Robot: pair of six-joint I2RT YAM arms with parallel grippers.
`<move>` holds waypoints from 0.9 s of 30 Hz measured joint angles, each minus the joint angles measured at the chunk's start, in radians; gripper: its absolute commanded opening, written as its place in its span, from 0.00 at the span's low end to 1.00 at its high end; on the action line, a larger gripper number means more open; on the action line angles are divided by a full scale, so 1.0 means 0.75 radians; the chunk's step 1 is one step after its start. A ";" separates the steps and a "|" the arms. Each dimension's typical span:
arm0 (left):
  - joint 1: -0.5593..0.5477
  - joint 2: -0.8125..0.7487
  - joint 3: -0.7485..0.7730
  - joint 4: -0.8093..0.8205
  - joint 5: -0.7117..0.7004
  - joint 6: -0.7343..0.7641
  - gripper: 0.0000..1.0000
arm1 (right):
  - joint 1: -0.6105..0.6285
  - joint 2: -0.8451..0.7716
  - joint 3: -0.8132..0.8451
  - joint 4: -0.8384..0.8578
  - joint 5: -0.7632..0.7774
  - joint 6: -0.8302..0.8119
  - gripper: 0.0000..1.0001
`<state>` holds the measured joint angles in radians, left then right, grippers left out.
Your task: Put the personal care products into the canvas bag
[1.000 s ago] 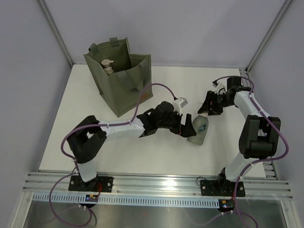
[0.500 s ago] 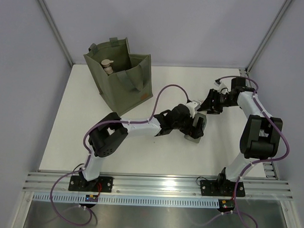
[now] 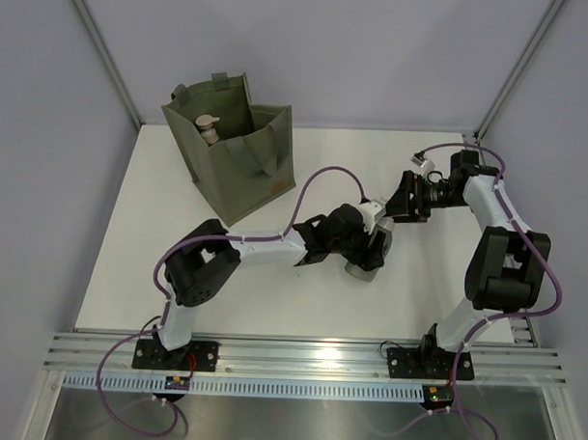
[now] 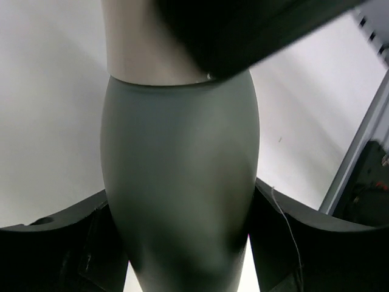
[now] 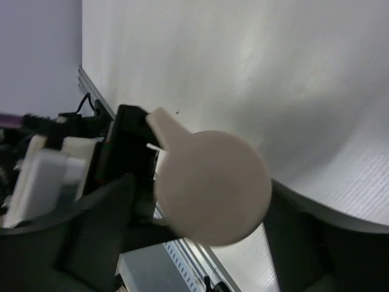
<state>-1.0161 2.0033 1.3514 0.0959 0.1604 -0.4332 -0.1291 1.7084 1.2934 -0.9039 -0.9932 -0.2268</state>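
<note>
A grey-green bottle [image 3: 363,263] with a beige pump is held tilted above the table. My left gripper [image 3: 371,244] is shut on its body. In the left wrist view the bottle [image 4: 179,182] fills the gap and both fingers [image 4: 55,243] press its sides. My right gripper [image 3: 400,202] is at the pump end, open. In the right wrist view the round beige pump head [image 5: 213,185] sits between its spread fingers [image 5: 310,231] with a gap on each side. The olive canvas bag [image 3: 240,170] stands at the back left, with a beige-pumped bottle [image 3: 208,128] inside.
The bag's two strap handles hang at its top rim [image 3: 222,79]. The left arm's purple cable [image 3: 320,173] loops above the table between bag and grippers. The right arm's body [image 3: 505,266] stands near the table's right edge rail [image 3: 522,329].
My left gripper reached over the grey-green bottle and closed on its body. My right gripper opened off the pump. The bottle shifted slightly left and nearer.
</note>
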 measured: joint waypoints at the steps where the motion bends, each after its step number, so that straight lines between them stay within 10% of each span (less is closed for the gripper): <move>1: 0.001 -0.025 -0.037 -0.015 0.004 0.024 0.00 | -0.001 -0.005 0.029 -0.068 -0.042 -0.066 1.00; 14: 0.148 -0.473 -0.356 -0.428 0.062 0.330 0.00 | -0.092 -0.317 0.035 -0.006 -0.137 -0.223 0.99; 27: 0.688 -0.711 0.258 -0.777 0.189 0.609 0.00 | -0.180 -0.392 -0.094 0.060 -0.184 -0.306 1.00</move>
<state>-0.4999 1.4700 1.5452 -0.4866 0.3023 0.0238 -0.2638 1.4147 1.2228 -0.8593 -1.1313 -0.4564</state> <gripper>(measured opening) 0.667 0.993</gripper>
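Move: The canvas bag stands about 33 cm to the left of the left gripper and 21 cm farther out, its middle some 5 cm higher; the beige bottle inside the bag is about 39 cm left and 23 cm ahead. The left fingers already hold the grey-green pump bottle around its body. From the right gripper, the bag is some 38 cm left and 14 cm ahead at about the same height, and the held bottle's middle is roughly 4 cm left, 7 cm back and 6 cm lower. Keep the left grip on the grey-green bottle and carry it left towards the canvas bag, dipping slightly, then swing up and forward to the bag's right side: about 24 cm left, 23 cm up and 11 cm forward overall, rolling the wrist some 25 degrees. Finish opening the right fingers, lift that hand about 8 cm clear of the pump, and ease it slightly right. ##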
